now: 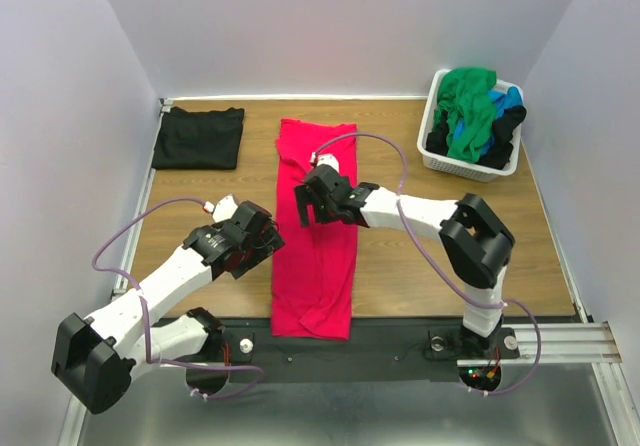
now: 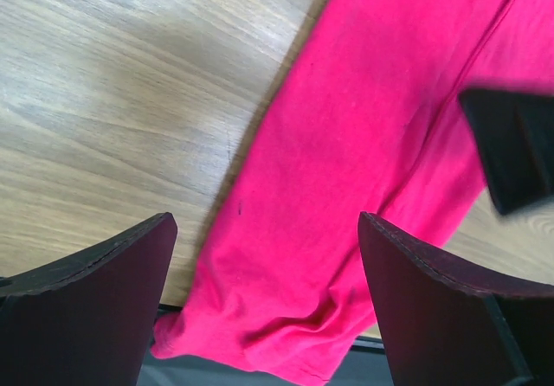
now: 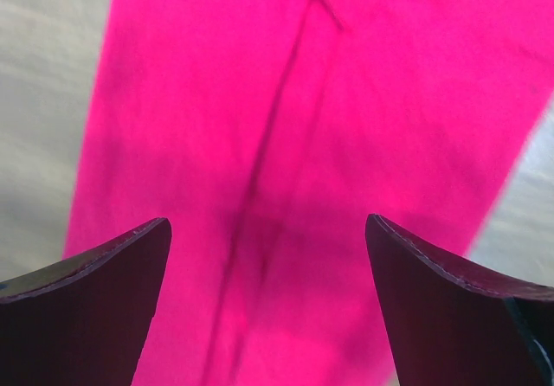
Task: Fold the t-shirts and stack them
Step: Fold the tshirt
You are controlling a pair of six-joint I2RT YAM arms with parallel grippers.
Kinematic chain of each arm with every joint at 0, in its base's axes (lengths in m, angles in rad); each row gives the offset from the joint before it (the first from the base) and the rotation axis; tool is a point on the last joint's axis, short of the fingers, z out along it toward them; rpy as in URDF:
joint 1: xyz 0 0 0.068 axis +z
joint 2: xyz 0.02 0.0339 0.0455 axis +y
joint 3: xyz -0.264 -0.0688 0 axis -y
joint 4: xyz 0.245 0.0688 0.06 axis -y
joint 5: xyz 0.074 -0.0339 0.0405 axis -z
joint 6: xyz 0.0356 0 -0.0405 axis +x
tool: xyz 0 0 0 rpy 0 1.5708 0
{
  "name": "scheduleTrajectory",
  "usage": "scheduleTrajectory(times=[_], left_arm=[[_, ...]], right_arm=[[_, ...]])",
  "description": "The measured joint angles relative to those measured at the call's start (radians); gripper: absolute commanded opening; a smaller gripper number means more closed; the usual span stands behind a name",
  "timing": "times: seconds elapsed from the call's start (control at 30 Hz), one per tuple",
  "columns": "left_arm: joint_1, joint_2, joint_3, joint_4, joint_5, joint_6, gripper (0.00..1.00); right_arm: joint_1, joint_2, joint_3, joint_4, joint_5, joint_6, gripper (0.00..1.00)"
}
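Note:
A bright pinkish-red t-shirt [image 1: 315, 266] lies folded into a long strip down the middle of the table, its near end hanging over the front edge. My left gripper [image 1: 268, 246] hovers open at the strip's left edge; the left wrist view shows the red cloth [image 2: 363, 170] between and beyond the empty fingers [image 2: 112, 299]. My right gripper [image 1: 304, 204] is open over the upper half of the strip, with the red cloth [image 3: 303, 100] and a lengthwise crease below it. A folded black t-shirt [image 1: 198, 138] rests at the back left.
A white laundry basket [image 1: 440, 161] at the back right holds green [image 1: 470, 106], blue and black shirts. Bare wooden table [image 1: 420, 256] lies on either side of the red strip. Part of the right gripper [image 2: 511, 148] shows in the left wrist view.

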State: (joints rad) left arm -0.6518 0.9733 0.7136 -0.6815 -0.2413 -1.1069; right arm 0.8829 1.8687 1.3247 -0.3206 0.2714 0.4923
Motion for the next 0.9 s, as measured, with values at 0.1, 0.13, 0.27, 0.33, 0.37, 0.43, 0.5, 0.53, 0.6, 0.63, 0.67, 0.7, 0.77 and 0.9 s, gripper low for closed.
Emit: scheduleTrajectory(times=[0.1,0.13,0.27,0.33,0.37,0.43,0.5,0.53,0.6,0.63,0.67,0.7,0.77,0.9], left_arm=[[0.007,-0.005,-0.019,0.016,0.006,0.019,0.99],[0.012,-0.009,-0.029,0.028,0.009,0.028,0.99],[0.021,-0.03,-0.06,0.053,0.026,0.051,0.99],[0.021,-0.036,-0.07,0.061,0.035,0.06,0.99],[0.021,-0.036,-0.073,0.065,0.039,0.063,0.99],[0.021,-0.036,-0.082,0.073,0.048,0.071,0.99],[0.024,-0.04,-0.09,0.075,0.055,0.075,0.99],[0.026,-0.045,-0.094,0.076,0.057,0.077,0.99],[0.026,-0.056,-0.101,0.079,0.058,0.079,0.99],[0.026,-0.062,-0.101,0.079,0.058,0.079,0.99],[0.027,-0.067,-0.101,0.08,0.058,0.079,0.99],[0.031,-0.071,-0.101,0.08,0.057,0.079,0.99],[0.032,-0.077,-0.101,0.08,0.058,0.08,0.99],[0.039,-0.077,-0.101,0.08,0.058,0.082,0.99]], right_arm=[[0.003,0.064,0.057,0.006,0.025,0.013,1.0],[0.005,0.093,0.08,0.008,0.039,0.014,1.0],[0.008,0.182,0.147,0.011,0.098,0.015,1.0],[0.008,0.23,0.183,0.007,0.126,0.013,1.0],[0.008,0.251,0.2,0.008,0.141,0.011,1.0],[0.008,0.291,0.248,0.006,0.187,0.001,1.0],[0.009,0.322,0.285,0.008,0.22,-0.002,1.0],[0.01,0.349,0.321,0.01,0.245,-0.004,1.0],[0.009,0.378,0.362,0.014,0.269,-0.007,1.0],[0.007,0.398,0.388,0.016,0.276,-0.008,1.0],[0.003,0.411,0.407,0.018,0.278,-0.008,1.0],[0.0,0.424,0.426,0.016,0.279,-0.01,1.0],[-0.014,0.451,0.469,0.018,0.279,-0.01,1.0],[-0.06,0.51,0.557,0.016,0.279,-0.035,1.0]])
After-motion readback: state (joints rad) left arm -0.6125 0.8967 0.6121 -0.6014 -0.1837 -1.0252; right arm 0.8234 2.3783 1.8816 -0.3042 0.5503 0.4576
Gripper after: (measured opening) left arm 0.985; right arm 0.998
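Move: The middle of the folded t-shirt strip lies almost under my open right hand, about 3 cm back, 1 cm to the right and 4 cm below. From that hand, the strip's near end hangs over the table edge some 30 cm back and 1 cm to the right; the black folded cloth is about 20 cm ahead and 28 cm left. From my left hand, the t-shirt's middle is roughly 6 cm ahead, 10 cm right and 8 cm down. With fingers wide open, I bring my right hand down about 4 cm while reaching forward, onto the t-shirt. Then, staying level and pressed on the cloth, I push it away from the near table edge, some 14 cm forward in all and a little left, tilting my fingers more forward and turning the hand clockwise by some 15 degrees. ##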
